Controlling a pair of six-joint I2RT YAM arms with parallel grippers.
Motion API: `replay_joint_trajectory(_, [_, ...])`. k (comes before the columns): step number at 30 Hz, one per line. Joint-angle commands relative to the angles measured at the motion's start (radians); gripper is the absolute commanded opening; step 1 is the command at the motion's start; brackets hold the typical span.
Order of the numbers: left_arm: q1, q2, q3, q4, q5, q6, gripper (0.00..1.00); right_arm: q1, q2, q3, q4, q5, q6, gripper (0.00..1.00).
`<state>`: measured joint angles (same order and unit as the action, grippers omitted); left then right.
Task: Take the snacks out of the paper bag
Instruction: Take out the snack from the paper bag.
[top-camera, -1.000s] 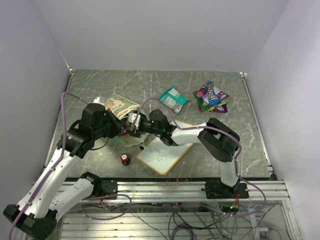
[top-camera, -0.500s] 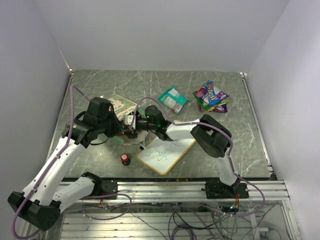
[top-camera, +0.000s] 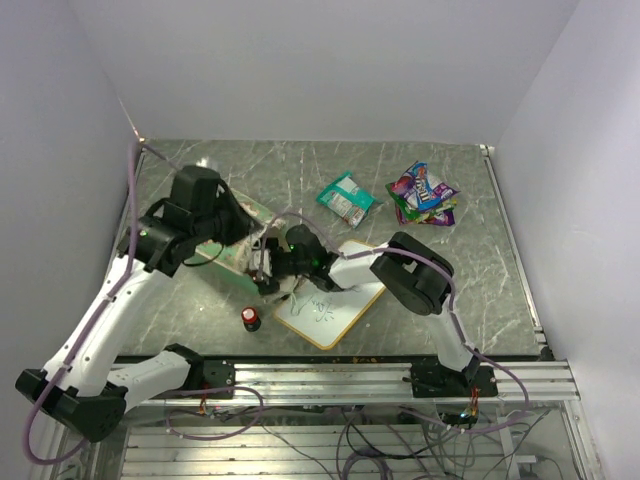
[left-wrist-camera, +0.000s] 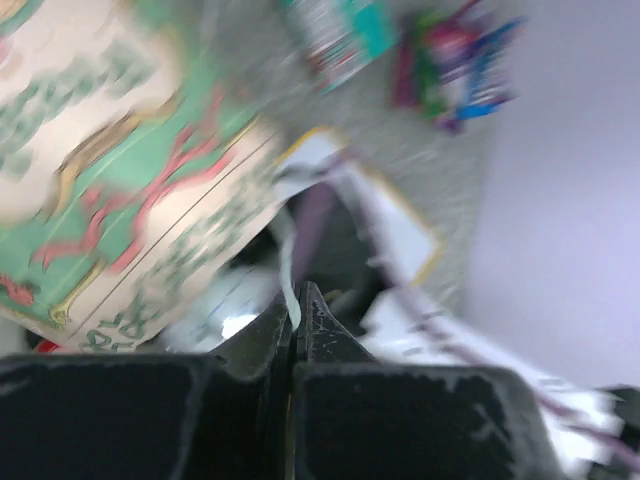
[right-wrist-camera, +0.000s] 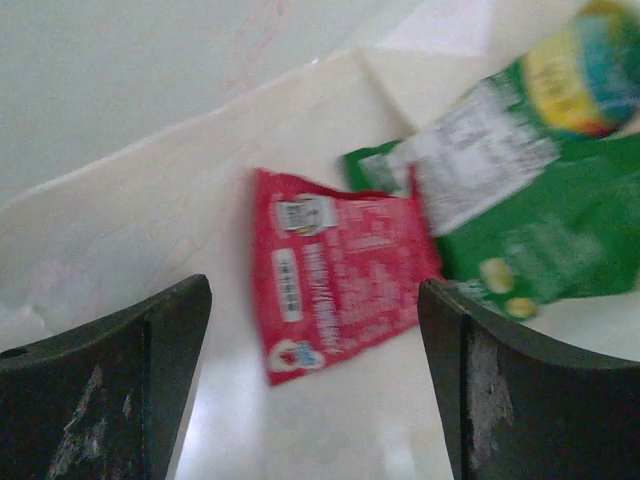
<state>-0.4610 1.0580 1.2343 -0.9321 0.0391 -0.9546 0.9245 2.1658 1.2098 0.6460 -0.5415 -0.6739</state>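
The paper bag (top-camera: 256, 214) lies on its side at the left of the table, green with a cream patterned band (left-wrist-camera: 130, 200). My left gripper (top-camera: 243, 237) is shut on its thin white string handle (left-wrist-camera: 289, 290) and holds the mouth up. My right gripper (top-camera: 266, 268) is open and reaches into the bag's mouth. Inside, on the cream lining, lie a small pink-red packet (right-wrist-camera: 340, 280) between and beyond my open fingers, and a green-and-white packet (right-wrist-camera: 540, 230) to its right. Outside the bag lie a green-and-white packet (top-camera: 346, 198) and a pile of blue/purple packets (top-camera: 422, 193).
A wood-framed whiteboard (top-camera: 330, 305) lies under the right arm's forearm, near the front. A small red-capped black cylinder (top-camera: 250, 318) stands left of it. The grey walls close in the table on three sides.
My left arm has pulled back and up with the handle. My right gripper has moved left and nearer, further into the bag's mouth.
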Motion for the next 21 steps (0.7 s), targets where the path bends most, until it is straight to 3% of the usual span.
replay_joint_trajectory(1, [-0.011,-0.012,0.137,0.242,0.002,-0.001,0.07,0.057,-0.007,-0.114,0.058,0.047,-0.005,0.85])
replay_joint_trajectory(5, [-0.011,0.005,0.162,0.231,0.001,0.019,0.07,0.038,-0.023,-0.155,0.141,0.049,0.052,0.86])
replay_joint_trajectory(17, [-0.011,0.020,0.084,0.257,0.144,0.011,0.07,0.058,0.130,0.056,-0.006,0.071,-0.022,0.86])
replay_joint_trajectory(21, [-0.011,0.049,0.099,0.205,0.166,0.023,0.07,0.075,0.202,0.142,-0.034,0.184,-0.002,0.83])
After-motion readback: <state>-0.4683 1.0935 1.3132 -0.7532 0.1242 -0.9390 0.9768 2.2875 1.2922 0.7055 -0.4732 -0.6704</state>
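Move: My right hand is already inside the bag's mouth, with the red snack roughly 8 cm to its left and 1 cm ahead, about 2 cm lower. The green snack is some 7 cm beyond the red one. Outside, the whiteboard's middle lies about 20 cm right and 2 cm back of my right hand, 7 cm lower. From my left hand, still gripping the handle cord, the red snack lies about 12 cm left, 4 cm ahead, 20 cm down. I snap my left hand up about 8 cm and slightly forward, still pinching the handle cord, its fingers tipping up some 15 degrees, then ease it a little down and right. My right hand, jaws staying wide, first dips back and down about 3 cm each, then comes forward again and reaches left, deeper into the bag, towards the red snack. ##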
